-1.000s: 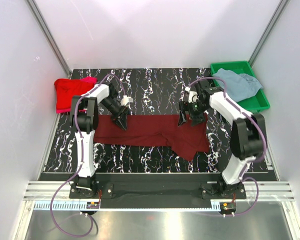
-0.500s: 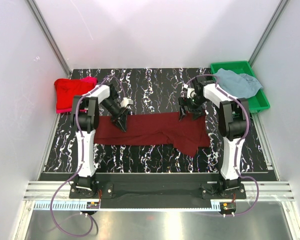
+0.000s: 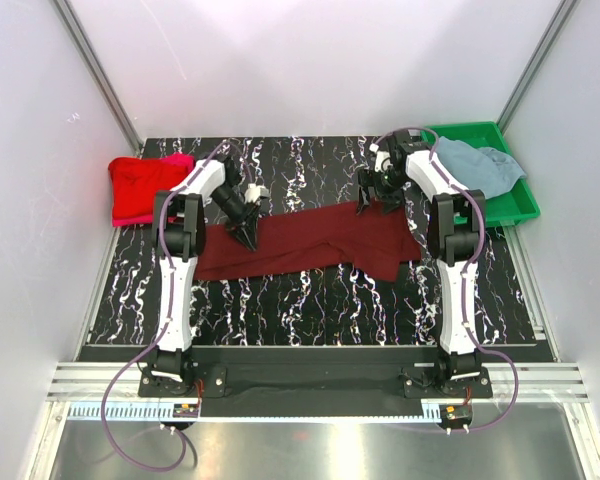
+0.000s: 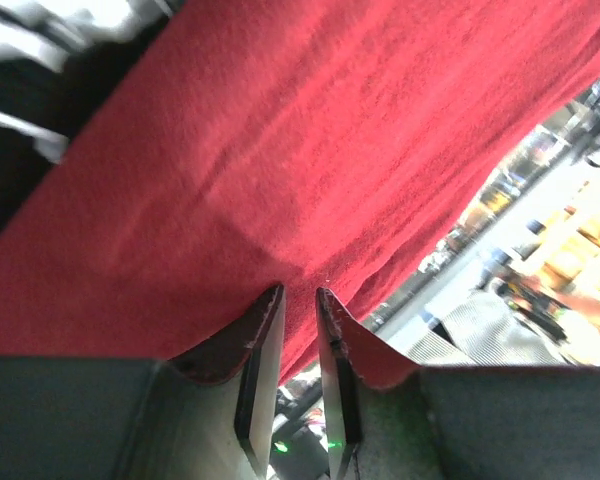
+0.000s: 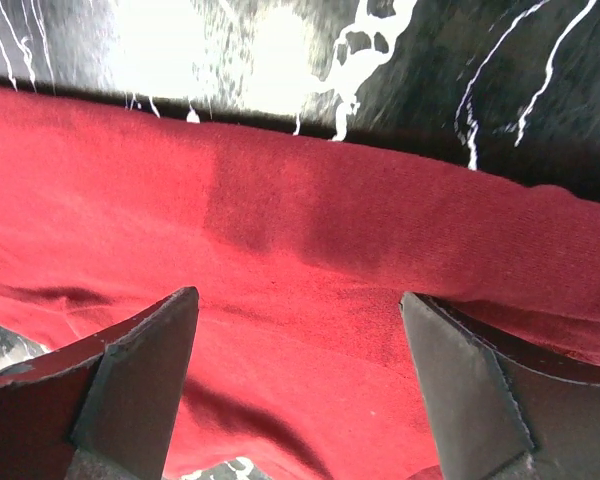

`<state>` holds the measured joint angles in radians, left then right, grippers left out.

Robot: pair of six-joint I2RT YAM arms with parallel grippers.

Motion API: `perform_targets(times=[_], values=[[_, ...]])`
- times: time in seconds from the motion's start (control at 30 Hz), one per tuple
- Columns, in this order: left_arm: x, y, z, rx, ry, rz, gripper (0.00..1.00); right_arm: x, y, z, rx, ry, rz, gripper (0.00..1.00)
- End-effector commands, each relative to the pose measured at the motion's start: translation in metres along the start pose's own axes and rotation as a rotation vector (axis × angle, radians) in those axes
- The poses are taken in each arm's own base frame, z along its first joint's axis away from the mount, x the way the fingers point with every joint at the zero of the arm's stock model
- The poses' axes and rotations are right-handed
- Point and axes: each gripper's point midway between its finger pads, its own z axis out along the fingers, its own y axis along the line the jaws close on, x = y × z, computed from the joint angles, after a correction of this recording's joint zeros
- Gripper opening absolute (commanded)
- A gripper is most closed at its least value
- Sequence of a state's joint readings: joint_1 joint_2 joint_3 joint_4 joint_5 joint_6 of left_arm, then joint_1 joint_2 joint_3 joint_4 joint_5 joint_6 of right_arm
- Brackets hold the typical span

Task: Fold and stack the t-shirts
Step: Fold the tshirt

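The dark maroon t-shirt (image 3: 320, 240) lies stretched across the middle of the black marbled table. My left gripper (image 3: 248, 234) is at its left part. In the left wrist view its jaws (image 4: 298, 292) stand narrow, pinched on an edge of the maroon cloth (image 4: 330, 150). My right gripper (image 3: 367, 205) hovers over the shirt's far right edge. In the right wrist view it (image 5: 298, 298) is wide open above the cloth (image 5: 310, 250) and holds nothing. A bright red t-shirt (image 3: 138, 188) lies at the far left with a pink one (image 3: 178, 159) showing beside it.
A green tray (image 3: 517, 206) stands at the far right corner with the grey-blue t-shirt (image 3: 475, 168) heaped in it. White walls close the table on three sides. Both arm bases sit on the rail at the near edge.
The maroon shirt has shifted toward the far side and its near flap has drawn up. The right gripper moved farther back to the shirt's far edge. The left gripper moved slightly back with the cloth.
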<state>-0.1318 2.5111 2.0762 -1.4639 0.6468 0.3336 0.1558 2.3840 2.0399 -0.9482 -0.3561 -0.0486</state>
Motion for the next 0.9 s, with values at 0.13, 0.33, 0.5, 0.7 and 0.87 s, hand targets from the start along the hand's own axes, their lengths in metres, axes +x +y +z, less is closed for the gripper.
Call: perform_targets(times=[0.13,0.33,0.5,0.7,0.87], values=[[-0.03,0.037,-0.031,-0.252,-0.06,0.04,0.28,-0.01,-0.042,0.022,0.127,-0.021,-0.042,0.92],[-0.053,0.044,-0.046,-0.323,-0.141,0.066,0.28,-0.025,-0.048,0.024,0.153,-0.058,-0.065,0.92],[-0.058,0.01,-0.083,-0.333,-0.249,0.144,0.26,-0.057,-0.037,-0.021,0.206,-0.178,-0.123,0.92],[-0.043,-0.029,-0.113,-0.319,-0.32,0.201,0.26,-0.064,0.009,-0.087,0.241,-0.276,-0.288,0.92],[-0.025,-0.031,-0.081,-0.19,-0.23,0.163,0.25,-0.033,0.072,-0.1,0.225,-0.268,-0.525,0.88]])
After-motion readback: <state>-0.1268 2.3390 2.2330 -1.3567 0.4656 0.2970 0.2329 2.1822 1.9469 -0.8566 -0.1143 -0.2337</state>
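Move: The dark-red t-shirt lies spread under both hands, practically at fingertip height: its middle is about 11 cm to the left hand's right and 1 cm ahead. From the right hand, that middle is some 14 cm left and 9 cm back. The red pile sits roughly 21 cm left and 15 cm ahead of the left hand; the green tray, about 21 cm right and 11 cm ahead of the right hand. The t-shirt, already under both sets of fingertips, is pushed along the table away from the bases: the left hand, fingers nearly shut, drives forward about 8 cm and slightly left, tilting its tips forward; the right, fingers wide, follows more slowly, some 4 cm forward, drifting left. Both then lift clear, the right coming back a little as it rises and tilts; neither grips. ##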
